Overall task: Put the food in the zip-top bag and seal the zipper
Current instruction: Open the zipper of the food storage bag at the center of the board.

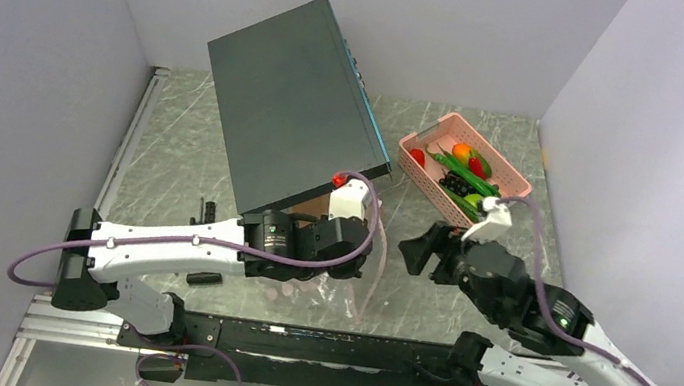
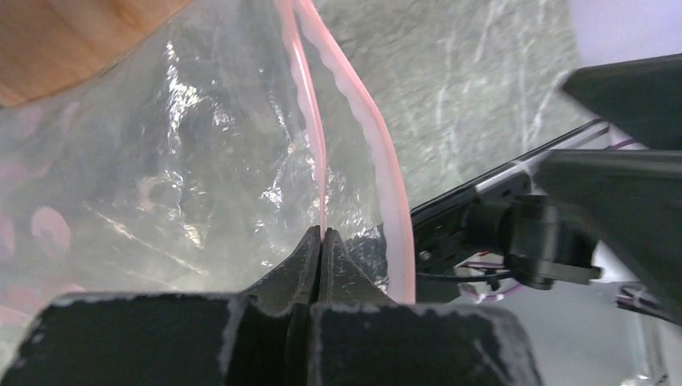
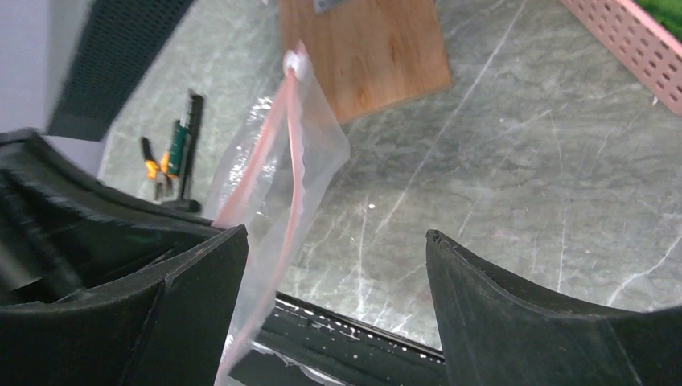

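The zip-top bag (image 2: 185,153) hangs clear and floppy from my left gripper (image 2: 322,235), which is shut on one pale pink strip of the zipper (image 2: 310,121). The other strip (image 2: 386,177) bows away, so the mouth stands apart. In the right wrist view the bag (image 3: 281,177) dangles beside the left finger of my right gripper (image 3: 336,235), which is open and holds nothing. From above, the right gripper (image 1: 426,250) sits just right of the left gripper (image 1: 357,274). The food (image 1: 465,175), green pods, red pieces, mango and black grapes, lies in the pink basket (image 1: 518,184).
A large dark grey box (image 1: 295,106) leans tilted over the table's middle, with a wooden board (image 3: 370,48) beneath it. Small orange-and-black hand tools (image 3: 173,153) lie at the left. The black frame rail (image 1: 318,336) runs along the near edge. Walls close in on both sides.
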{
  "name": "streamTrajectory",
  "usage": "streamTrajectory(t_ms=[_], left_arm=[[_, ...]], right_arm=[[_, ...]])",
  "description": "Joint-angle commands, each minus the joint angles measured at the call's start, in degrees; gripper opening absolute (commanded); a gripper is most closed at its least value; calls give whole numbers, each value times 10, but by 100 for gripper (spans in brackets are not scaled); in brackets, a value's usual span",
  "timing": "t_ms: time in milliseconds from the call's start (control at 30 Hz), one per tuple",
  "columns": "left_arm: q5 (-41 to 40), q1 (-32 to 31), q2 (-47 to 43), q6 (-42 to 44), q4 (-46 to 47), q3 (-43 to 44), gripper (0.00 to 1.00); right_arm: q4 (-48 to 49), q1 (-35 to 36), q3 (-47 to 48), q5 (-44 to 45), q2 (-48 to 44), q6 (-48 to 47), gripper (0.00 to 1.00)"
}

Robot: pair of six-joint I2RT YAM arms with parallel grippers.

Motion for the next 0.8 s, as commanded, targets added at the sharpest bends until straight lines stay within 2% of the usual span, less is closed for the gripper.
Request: streamTrajectory(t_ms=[0, 100, 267, 400, 433, 500, 533, 767], left_arm=[[-5, -2, -17, -8, 71, 7, 0], [-5, -2, -6, -14, 59, 16, 0], [-13, -2, -2, -22, 44, 20, 0], [-21, -2, -11, -30, 37, 13, 0], [-21, -2, -13, -31, 36, 10, 0], [-23, -2, -14, -31, 34, 6, 0], [-25, -2, -13, -34, 28, 7, 0], [-51, -3, 16, -32, -25, 43, 2]], right_arm=[[-29, 1, 9, -13, 72, 35, 83], [10, 1, -14, -41, 81, 33, 80], [28, 1, -40, -36, 86, 43, 64], [56, 1, -53, -41, 82, 28, 40], [67, 1, -59, -43, 78, 25, 31], [91, 1, -70, -52, 71, 21, 3], [103, 1, -75, -56, 68, 21, 0], [130, 2, -78, -79, 72, 24, 0]])
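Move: The bag's free right lip, hanging open beside the left one, is about 6 cm below the right hand and 3 cm to its left, level fore and aft. From that hand, the visible end of the board is roughly 20 cm ahead, 18 cm left and 25 cm down; the food basket is some 32 cm ahead and 8 cm right, 22 cm down. The left hand, still pinching the left lip, has the free lip about 6 cm to its right, 1 cm ahead and 2 cm below. The right fingers pinch the bag's free lip: open at first, the right hand sinks about 6 cm and slips some 3 cm left, tipping down roughly 10 degrees, then closes fully on the pink strip and eases a little farther left towards the left hand. The left hand keeps its pinch on the other lip nearly in place. ##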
